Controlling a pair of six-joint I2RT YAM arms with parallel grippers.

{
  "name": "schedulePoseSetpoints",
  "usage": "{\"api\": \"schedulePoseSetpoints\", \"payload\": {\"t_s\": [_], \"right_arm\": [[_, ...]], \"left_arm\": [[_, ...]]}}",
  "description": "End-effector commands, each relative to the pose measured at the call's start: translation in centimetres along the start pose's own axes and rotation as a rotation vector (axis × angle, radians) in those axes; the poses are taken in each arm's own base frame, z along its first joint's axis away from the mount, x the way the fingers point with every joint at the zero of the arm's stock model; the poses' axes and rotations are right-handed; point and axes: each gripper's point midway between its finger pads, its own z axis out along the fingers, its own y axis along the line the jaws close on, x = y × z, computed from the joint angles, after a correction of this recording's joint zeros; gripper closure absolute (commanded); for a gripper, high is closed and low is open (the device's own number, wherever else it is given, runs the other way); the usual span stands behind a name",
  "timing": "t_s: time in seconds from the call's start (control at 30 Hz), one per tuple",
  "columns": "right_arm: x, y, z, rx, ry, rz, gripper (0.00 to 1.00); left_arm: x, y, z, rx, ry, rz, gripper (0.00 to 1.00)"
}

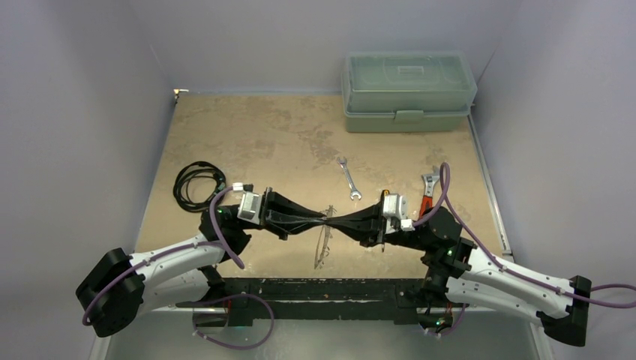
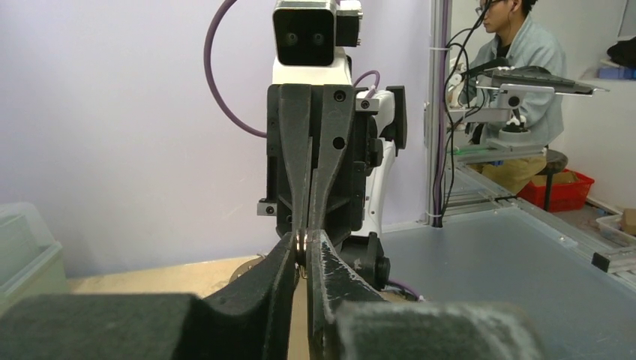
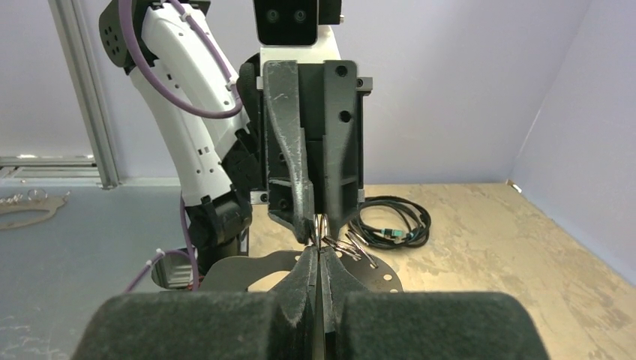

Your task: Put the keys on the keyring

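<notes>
Over the near middle of the table my two grippers meet tip to tip. The left gripper [image 1: 324,219] [image 2: 302,244] is just opening at the keyring [image 2: 302,241], a thin silvery wire showing between its pads. Seen from above, the keyring [image 1: 322,246] hangs below the meeting point as a narrow loop. The right gripper [image 1: 336,220] [image 3: 319,251] is shut, its tips touching the lower edge of the keyring [image 3: 321,225]. Whether they pinch the wire I cannot tell. Several small metal rings hang along a flat plate.
A coiled black cable [image 1: 196,184] [image 3: 391,225] lies left of the arms. A small silver spanner [image 1: 349,178] and a red-handled adjustable wrench [image 1: 427,191] lie behind the grippers. A green lidded toolbox [image 1: 409,91] stands at the back right.
</notes>
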Motion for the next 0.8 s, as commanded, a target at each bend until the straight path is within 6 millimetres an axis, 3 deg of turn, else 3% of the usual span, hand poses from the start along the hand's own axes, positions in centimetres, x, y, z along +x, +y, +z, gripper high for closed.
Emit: {"api": "schedulePoseSetpoints", "payload": {"t_s": [0.0, 0.07, 0.17, 0.33, 0.5, 0.63, 0.77], "right_arm": [[-2.4, 0.0, 0.1, -0.01, -0.066, -0.081, 1.0], [-2.2, -0.2, 0.0, -0.004, -0.054, -0.097, 1.0], [-1.5, -1.1, -0.1, 0.038, -0.015, -0.131, 1.0], [-0.1, -1.9, 0.0, 0.056, 0.062, -0.187, 1.0], [0.0, -2.7, -0.2, 0.087, 0.077, -0.247, 1.0], [1.6, -3.8, -0.4, 0.122, 0.167, -0.299, 1.0], [2.7, -4.9, -0.7, 0.166, 0.228, -0.333, 1.0]], "left_arm": [[-0.3, -0.3, -0.2, 0.001, -0.001, 0.041, 0.77], [-0.2, -0.3, -0.4, -0.01, 0.018, 0.046, 0.54], [-0.4, 0.2, -0.9, -0.066, 0.051, 0.073, 0.38], [-0.9, 1.6, -2.0, -0.195, 0.157, 0.133, 0.34], [-0.6, 3.5, -4.4, -0.394, 0.262, 0.119, 0.34], [-0.3, 7.0, -7.9, -0.729, 0.294, 0.003, 0.21], [1.9, 9.9, -12.9, -1.077, 0.453, -0.094, 0.16]]}}
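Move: My two closed grippers meet on a small ring of the ring plate, which slopes back and down from the fingertips. The loose keys lie on the table about 10 cm ahead of my left hand, 19 cm to its left and 27 cm below; from my right hand, about 10 cm ahead and 20 cm to the left. Counted from the keys, the black cable sits some 18 cm farther left and 10 cm farther out. My left hand opens wide and lets go of the small ring, backs off to the left, then swings forward and finally dips, about 9 cm in all towards the keys' side, its wrist turning some 35 degrees counter-clockwise. My right hand keeps its pinch on the ring and carries the plate some 4 cm down and 4 cm forward, turning slightly clockwise. ##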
